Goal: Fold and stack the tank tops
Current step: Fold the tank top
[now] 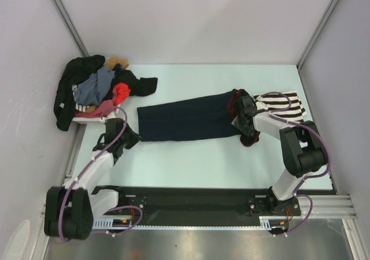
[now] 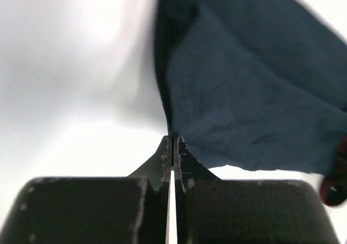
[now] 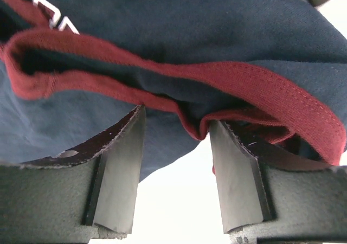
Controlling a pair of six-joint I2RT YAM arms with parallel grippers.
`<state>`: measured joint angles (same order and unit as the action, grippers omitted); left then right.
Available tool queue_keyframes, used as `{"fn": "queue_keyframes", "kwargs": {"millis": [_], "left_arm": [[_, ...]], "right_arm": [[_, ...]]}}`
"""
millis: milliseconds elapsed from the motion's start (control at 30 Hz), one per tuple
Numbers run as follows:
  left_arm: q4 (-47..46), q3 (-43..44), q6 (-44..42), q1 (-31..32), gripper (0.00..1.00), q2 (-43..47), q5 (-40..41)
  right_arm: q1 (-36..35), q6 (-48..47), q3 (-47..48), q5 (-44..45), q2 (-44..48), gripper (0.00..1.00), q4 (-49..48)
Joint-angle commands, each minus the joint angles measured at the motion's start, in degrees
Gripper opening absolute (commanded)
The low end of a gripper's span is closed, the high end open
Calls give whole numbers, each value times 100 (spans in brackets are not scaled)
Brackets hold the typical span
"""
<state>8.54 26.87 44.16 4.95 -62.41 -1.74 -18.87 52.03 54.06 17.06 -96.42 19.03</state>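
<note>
The navy tank top (image 1: 185, 118) lies folded into a long strip across the middle of the table. My left gripper (image 1: 132, 137) sits at its left end, jaws shut on the cloth's edge (image 2: 244, 92), which rises from the closed tips of the left gripper (image 2: 172, 141). My right gripper (image 1: 241, 117) is at the right end, where the dark red trim is. In the right wrist view the right gripper (image 3: 176, 119) is open, its fingers either side of a fold of red-trimmed navy cloth (image 3: 190, 27). The striped tank top (image 1: 283, 103) lies flat at the far right, behind the right arm.
A white basket (image 1: 95, 111) stands at the back left, heaped with mixed clothes (image 1: 92, 84) that spill over its sides. Walls close in the table at the back and on both sides. A black rail (image 1: 191, 202) runs along the near edge.
</note>
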Motion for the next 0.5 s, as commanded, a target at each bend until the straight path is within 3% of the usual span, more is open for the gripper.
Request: {"fn": "queue_keyframes", "kwargs": {"millis": [0,300,467], "left_arm": [[490,-59,303,-64,0,641,16],[412,-937,426,321,0,1214,-433],[447,-938,821,1374,0,1188,-143]], "right_arm": [[-99,123,366,-62,-614,54,-207],[-99,-114,2037,-88,-1870,54,197],[-3,-334,3028,-264,-2415,54,233]]}}
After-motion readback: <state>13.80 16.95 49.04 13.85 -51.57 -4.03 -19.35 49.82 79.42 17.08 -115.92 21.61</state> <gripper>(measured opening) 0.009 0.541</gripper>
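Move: Both hands already hold the dark tank top, laid as a long band: the left pinches its near left corner, the right its red-trimmed right end. Its middle lies about 10 cm ahead, 20 cm right and 4 cm below the left hand; from the right hand, 2 cm ahead and 17 cm left, near level. The striped tank top is 7 cm ahead, 17 cm right of the right hand; the laundry basket is 20 cm ahead, 15 cm left of the left hand. Left hops, then drags its pinched tank-top corner back-right and down; right drags its end forward-left about 10 cm. ##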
